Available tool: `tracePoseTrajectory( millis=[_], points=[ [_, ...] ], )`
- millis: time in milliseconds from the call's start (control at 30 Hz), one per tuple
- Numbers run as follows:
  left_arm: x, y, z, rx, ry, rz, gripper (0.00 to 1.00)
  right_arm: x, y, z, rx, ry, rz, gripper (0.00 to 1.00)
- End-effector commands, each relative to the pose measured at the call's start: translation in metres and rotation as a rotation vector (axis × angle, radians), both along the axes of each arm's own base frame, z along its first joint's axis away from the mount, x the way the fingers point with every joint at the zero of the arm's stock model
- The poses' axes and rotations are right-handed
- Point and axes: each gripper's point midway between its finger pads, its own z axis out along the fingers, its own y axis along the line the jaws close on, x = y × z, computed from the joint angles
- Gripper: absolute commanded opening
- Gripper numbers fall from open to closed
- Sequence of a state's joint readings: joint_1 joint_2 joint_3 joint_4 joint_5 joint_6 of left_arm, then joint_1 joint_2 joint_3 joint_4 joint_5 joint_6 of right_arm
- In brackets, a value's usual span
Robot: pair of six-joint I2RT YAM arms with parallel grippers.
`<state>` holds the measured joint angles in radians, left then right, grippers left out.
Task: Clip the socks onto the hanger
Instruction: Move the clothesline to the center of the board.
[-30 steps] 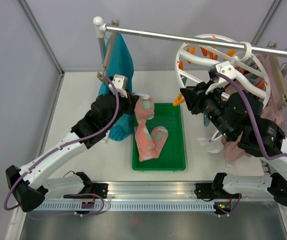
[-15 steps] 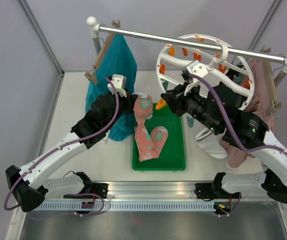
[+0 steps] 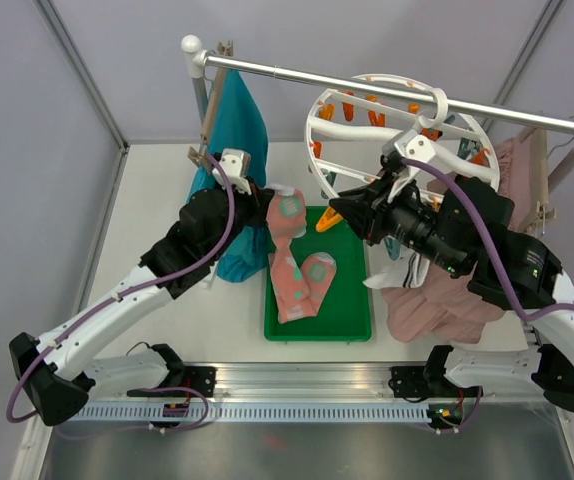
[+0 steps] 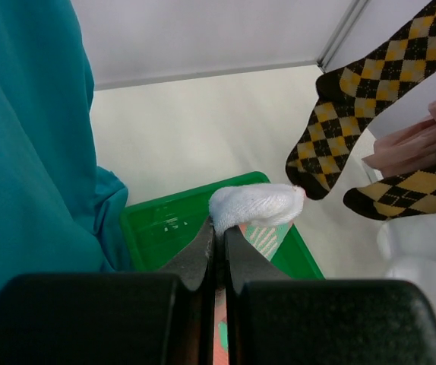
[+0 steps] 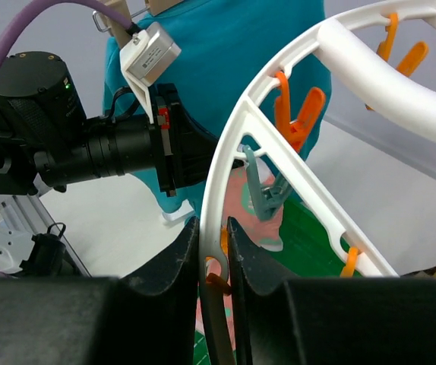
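Note:
My left gripper (image 3: 265, 203) is shut on a pink sock (image 3: 288, 217) with mint patches and holds it above the green tray (image 3: 355, 300). In the left wrist view the sock's white toe (image 4: 256, 204) bulges past the closed gripper (image 4: 218, 228). A second pink sock (image 3: 303, 280) lies in the tray. The round white hanger (image 3: 314, 130) hangs from the rail, tilted. My right gripper (image 3: 352, 215) is shut on its rim; the ring (image 5: 237, 144) passes between the jaws of that gripper (image 5: 212, 222). Argyle socks (image 4: 355, 114) hang from the hanger.
A teal garment (image 3: 232, 130) hangs at the rail's (image 3: 297, 70) left end, close to my left arm. A dusty-pink skirt (image 3: 437, 300) hangs at the right beneath my right arm. Orange clips (image 5: 298, 114) and a teal clip (image 5: 263, 194) dangle from the ring.
My right arm has dragged the hanger leftward along the rail, toward the held sock, and the rail and garments swayed. The left arm and its sock have stayed put.

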<state>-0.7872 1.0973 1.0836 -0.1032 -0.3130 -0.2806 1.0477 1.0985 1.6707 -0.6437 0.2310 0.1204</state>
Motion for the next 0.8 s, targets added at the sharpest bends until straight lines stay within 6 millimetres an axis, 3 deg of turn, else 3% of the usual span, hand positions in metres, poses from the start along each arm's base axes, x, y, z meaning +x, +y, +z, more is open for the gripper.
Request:
tracePoseTrajectory(
  millis=[0,100,133,300,467,600,733,767],
  points=[
    [-0.007,0.000,0.016,-0.086,-0.016,-0.009,0.02,0.001,-0.022,-0.004,0.012,0.032,-0.083,0.27],
    [-0.009,0.000,0.017,-0.098,-0.016,-0.019,0.02,0.000,-0.033,0.001,0.043,0.036,-0.118,0.38],
    [-0.010,0.000,0.016,-0.098,-0.016,-0.023,0.02,-0.002,-0.036,0.004,0.061,0.035,-0.120,0.46],
    [-0.013,-0.005,0.016,-0.108,-0.018,-0.053,0.02,-0.007,-0.040,0.015,0.132,0.016,-0.109,0.58],
    [-0.017,-0.009,0.018,-0.122,-0.020,-0.088,0.02,-0.029,-0.035,0.035,0.234,0.001,0.018,0.59],
    [-0.018,-0.010,0.017,-0.127,-0.024,-0.093,0.02,-0.062,-0.046,0.049,0.317,-0.002,0.143,0.60],
    [-0.019,-0.014,0.019,-0.132,-0.027,-0.116,0.02,-0.080,-0.056,0.041,0.344,0.021,0.201,0.60],
    [-0.020,-0.016,0.019,-0.132,-0.026,-0.124,0.02,-0.080,-0.056,0.030,0.335,0.039,0.197,0.60]
  ],
)
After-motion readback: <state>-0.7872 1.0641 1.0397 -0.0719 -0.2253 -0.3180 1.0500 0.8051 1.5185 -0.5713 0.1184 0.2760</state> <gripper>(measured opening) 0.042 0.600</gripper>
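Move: Between the right fingertips, pointing forward-left, is the near-left rim of the white clip hanger. The hanger's middle is about 10 cm farther out and 8 cm right of the hand, slightly higher; an orange clip hangs some 4 cm below the fingers, about 1 cm to their left, and the white striped socks roughly 5 cm back, 8 cm right and 12 cm lower. From the left hand, the gripped rim is some 10 cm back, 10 cm right and 13 cm up. Opening wide from the first, the right fingers let go of the hanger rim while the hand slips about 4 cm to the right, then draws back towards its base and rises, ending some 6 cm back, 5 to 6 cm right and 3 cm up. The wrist rolls about 15 degrees, left side rising. The left hand keeps its pinch on the pink sock, easing back barely 1.5 cm. ##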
